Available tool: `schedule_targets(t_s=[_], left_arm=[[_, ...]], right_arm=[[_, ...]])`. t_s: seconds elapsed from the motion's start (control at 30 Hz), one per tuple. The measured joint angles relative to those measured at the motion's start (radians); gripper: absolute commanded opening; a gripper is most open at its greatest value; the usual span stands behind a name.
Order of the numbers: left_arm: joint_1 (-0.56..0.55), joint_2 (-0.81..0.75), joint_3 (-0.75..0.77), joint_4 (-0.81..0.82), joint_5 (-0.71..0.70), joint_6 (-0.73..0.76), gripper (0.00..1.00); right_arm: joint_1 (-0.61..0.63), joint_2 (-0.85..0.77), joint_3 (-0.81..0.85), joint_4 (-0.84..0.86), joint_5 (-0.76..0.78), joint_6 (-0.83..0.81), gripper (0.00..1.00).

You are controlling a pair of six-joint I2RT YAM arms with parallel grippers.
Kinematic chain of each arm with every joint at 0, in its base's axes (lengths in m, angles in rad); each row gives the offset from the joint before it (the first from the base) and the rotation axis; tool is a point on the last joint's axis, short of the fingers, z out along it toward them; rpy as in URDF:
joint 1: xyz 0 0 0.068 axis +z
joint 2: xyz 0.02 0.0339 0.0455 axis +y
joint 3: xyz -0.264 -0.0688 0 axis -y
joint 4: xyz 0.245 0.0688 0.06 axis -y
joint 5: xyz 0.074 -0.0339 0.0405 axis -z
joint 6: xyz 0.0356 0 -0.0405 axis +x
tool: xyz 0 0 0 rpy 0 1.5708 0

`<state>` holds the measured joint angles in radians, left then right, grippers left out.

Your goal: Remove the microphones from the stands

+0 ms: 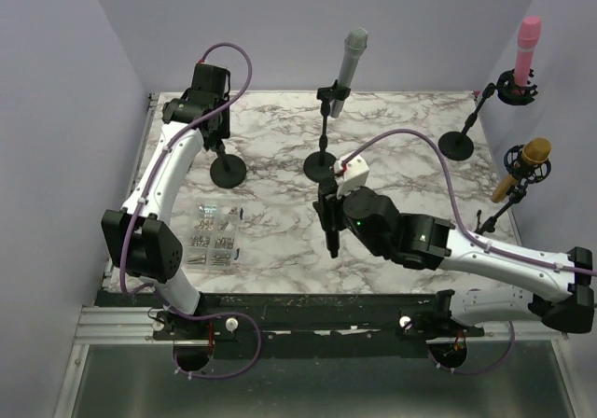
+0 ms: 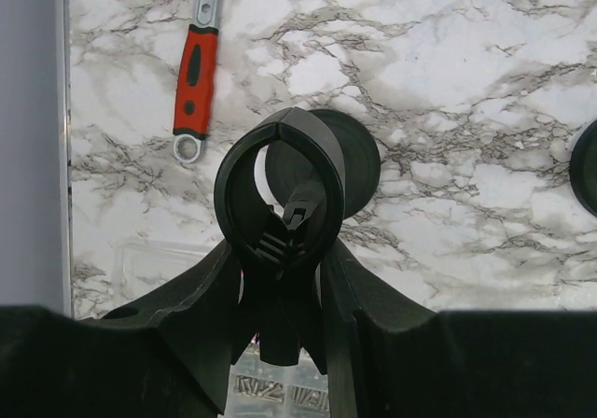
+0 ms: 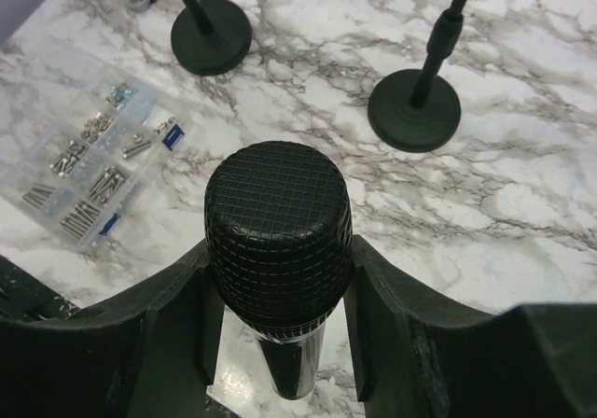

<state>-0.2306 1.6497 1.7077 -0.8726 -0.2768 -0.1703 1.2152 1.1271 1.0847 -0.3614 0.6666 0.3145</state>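
Note:
The black microphone (image 3: 277, 241) stands upright between my right fingers, its mesh head toward the camera. My right gripper (image 3: 278, 297) is shut on it and holds it above the marble table (image 1: 280, 250), right of centre in the top view (image 1: 328, 215), clear of any stand. My left gripper (image 2: 280, 273) is shut on the neck of an empty ring clip (image 2: 244, 171) of the left stand, whose round base (image 2: 350, 161) lies below. In the top view that stand (image 1: 228, 171) is at the back left under my left gripper (image 1: 215, 129).
A middle stand (image 1: 320, 164) holds a grey microphone (image 1: 353, 56). A pink microphone (image 1: 527, 47) and a gold one (image 1: 534, 155) sit on stands at the right. A clear screw box (image 1: 213, 234) lies front left. A red-handled wrench (image 2: 194, 73) lies near the left wall.

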Motion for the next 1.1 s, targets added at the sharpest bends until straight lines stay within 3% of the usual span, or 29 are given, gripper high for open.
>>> schedule_targets(t_s=[0.03,0.07,0.23,0.5,0.6,0.87,1.1], left_arm=[[0.01,0.0,0.0,0.0,0.006,-0.002,0.0],[0.019,0.0,0.0,0.001,0.011,-0.004,0.06],[0.043,0.0,0.0,0.003,0.038,-0.014,0.51],[0.068,0.0,0.0,0.012,0.087,-0.026,0.82],[0.068,-0.005,-0.003,0.014,0.1,-0.029,0.91],[0.072,-0.077,-0.003,0.011,0.134,-0.04,0.96],[0.053,-0.164,0.171,-0.034,0.162,-0.056,0.97]], right_arm=[[-0.001,0.025,0.006,-0.003,-0.011,0.009,0.01],[-0.005,0.042,0.011,-0.005,-0.019,0.016,0.01],[-0.036,0.124,0.037,-0.014,-0.093,0.05,0.01],[-0.077,0.271,0.112,-0.018,-0.245,0.017,0.01],[-0.077,0.332,0.129,-0.032,-0.296,-0.062,0.01],[-0.078,0.516,0.277,-0.142,-0.356,-0.259,0.01],[-0.016,0.685,0.349,-0.213,-0.372,-0.396,0.01]])
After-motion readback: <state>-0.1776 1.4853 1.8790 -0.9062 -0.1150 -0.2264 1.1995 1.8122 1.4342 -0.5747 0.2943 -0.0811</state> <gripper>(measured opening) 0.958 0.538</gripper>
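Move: The left hand still grips the emptied stand by its clip, with the stand base straight below, about 18 cm down; the wrench lies 10 cm left and 9 cm ahead. The right hand holds the microphone above the clear front table spot, roughly 12 cm left, level in reach and 21 cm down. From this hand the parts box is about 26 cm left, level in reach. Left hand opens, frees the stand and rises 12 cm; right lowers the held microphone 16 cm and leftward. ##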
